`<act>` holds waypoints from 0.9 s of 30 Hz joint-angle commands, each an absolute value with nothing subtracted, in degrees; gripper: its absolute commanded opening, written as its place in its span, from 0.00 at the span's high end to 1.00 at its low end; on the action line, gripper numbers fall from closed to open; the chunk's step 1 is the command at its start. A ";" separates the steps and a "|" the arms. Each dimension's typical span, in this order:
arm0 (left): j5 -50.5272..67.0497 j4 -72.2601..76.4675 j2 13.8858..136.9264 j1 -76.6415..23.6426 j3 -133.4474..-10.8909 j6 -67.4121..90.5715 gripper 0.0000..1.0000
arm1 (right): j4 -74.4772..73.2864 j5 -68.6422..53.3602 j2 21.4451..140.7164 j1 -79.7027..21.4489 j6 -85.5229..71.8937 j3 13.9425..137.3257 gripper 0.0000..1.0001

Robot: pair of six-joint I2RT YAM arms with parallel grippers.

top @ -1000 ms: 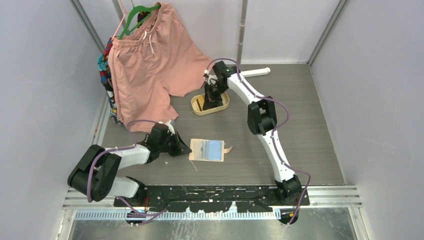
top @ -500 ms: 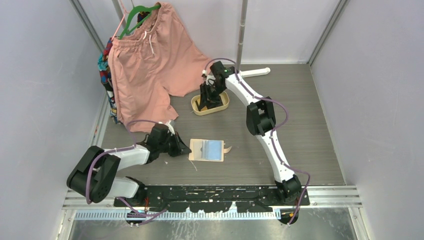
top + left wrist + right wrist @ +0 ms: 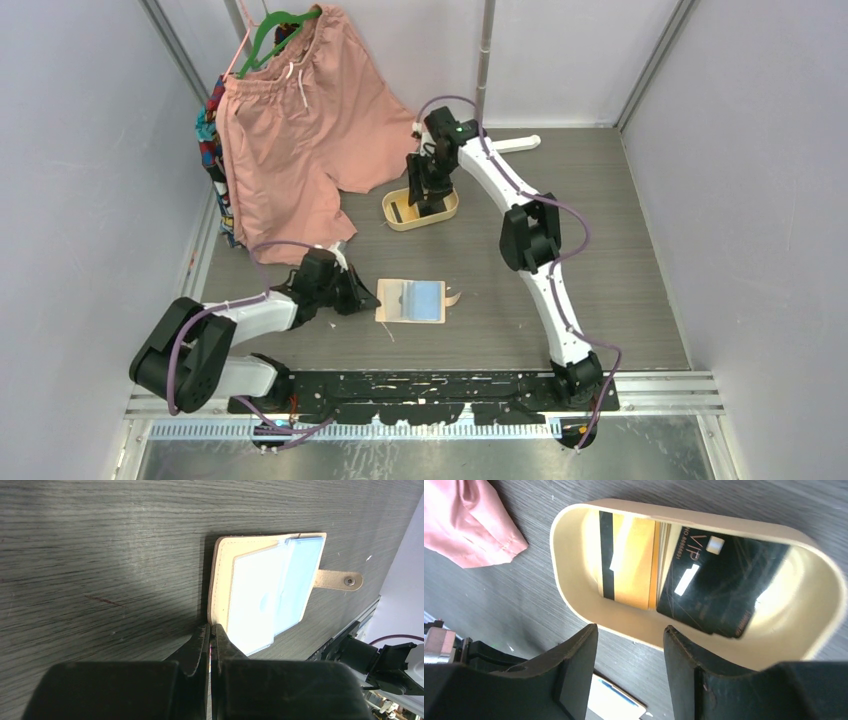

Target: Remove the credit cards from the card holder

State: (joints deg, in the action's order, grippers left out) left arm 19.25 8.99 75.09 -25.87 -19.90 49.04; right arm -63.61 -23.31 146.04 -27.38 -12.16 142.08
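Note:
The beige card holder (image 3: pixel 412 300) lies open on the table, with pale blue sleeves (image 3: pixel 265 595) and a snap tab (image 3: pixel 340 580) on its far side. My left gripper (image 3: pixel 210 630) is shut, its tips against the holder's near beige edge (image 3: pixel 372 297). My right gripper (image 3: pixel 630 629) hangs open just above the oval tan tray (image 3: pixel 393 215), with nothing between its fingers. In the tray (image 3: pixel 561 575) lie several credit cards side by side, among them an orange one (image 3: pixel 629 565) with a black stripe and a black one (image 3: pixel 724 585).
Pink shorts (image 3: pixel 300 130) hang on a green hanger at the back left, reaching down near the tray. A patterned garment (image 3: pixel 212 140) hangs by the left wall. A white bar (image 3: pixel 510 145) lies at the back. Walls close in on both sides.
My right gripper has opened and risen a little above the tray, leaving the black card lying in it. The left arm and the card holder have shifted slightly to the left.

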 commanded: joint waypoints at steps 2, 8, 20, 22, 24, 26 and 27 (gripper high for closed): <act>14.12 0.44 74.76 -25.86 -17.82 46.23 1.00 | -56.86 -14.86 131.66 -27.55 -13.40 135.84 0.43; 12.10 -3.41 71.00 -25.84 -18.60 45.75 1.00 | -45.75 -13.29 118.00 -28.09 -18.82 119.02 0.41; 12.32 -5.17 67.22 -25.83 -19.90 46.29 1.00 | -42.73 9.70 108.54 -51.40 -22.11 98.27 0.26; 12.37 -5.16 66.90 -25.84 -19.94 46.38 1.00 | -42.07 12.21 109.82 -54.34 -23.52 96.37 0.23; 12.39 -5.31 66.49 -25.84 -19.95 46.41 1.00 | -40.73 12.90 110.80 -56.02 -26.13 94.69 0.22; 12.31 -5.25 65.93 -25.84 -19.61 46.64 1.00 | -38.81 13.22 110.97 -57.20 -29.15 92.69 0.21; 12.29 -5.06 65.66 -25.84 -19.35 46.93 1.00 | -38.02 13.46 111.08 -57.63 -30.50 91.84 0.21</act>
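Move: Behind the right hand, about 22 cm back, 1 cm to its left and 7 cm down, lies the opened card holder. The yellow tray is some 3 cm back, 2 cm right and 6 cm below that hand, the black card in it 3 cm back and 4 cm right, likewise 6 cm down. For the left hand the card holder's middle is level ahead-wise, about 7 cm right and 1 cm down; its strap is 1 cm farther out and 15 cm right. Rising clear of the tray by about 12 cm, the empty right hand then swings back some 20 cm and to the left, sinking again towards the card holder's left part; its fingers spread wider and tip forward about 20 degrees. The left hand keeps its shut fingertips on the holder's left edge and drags it roughly 2 cm left and a little back. ##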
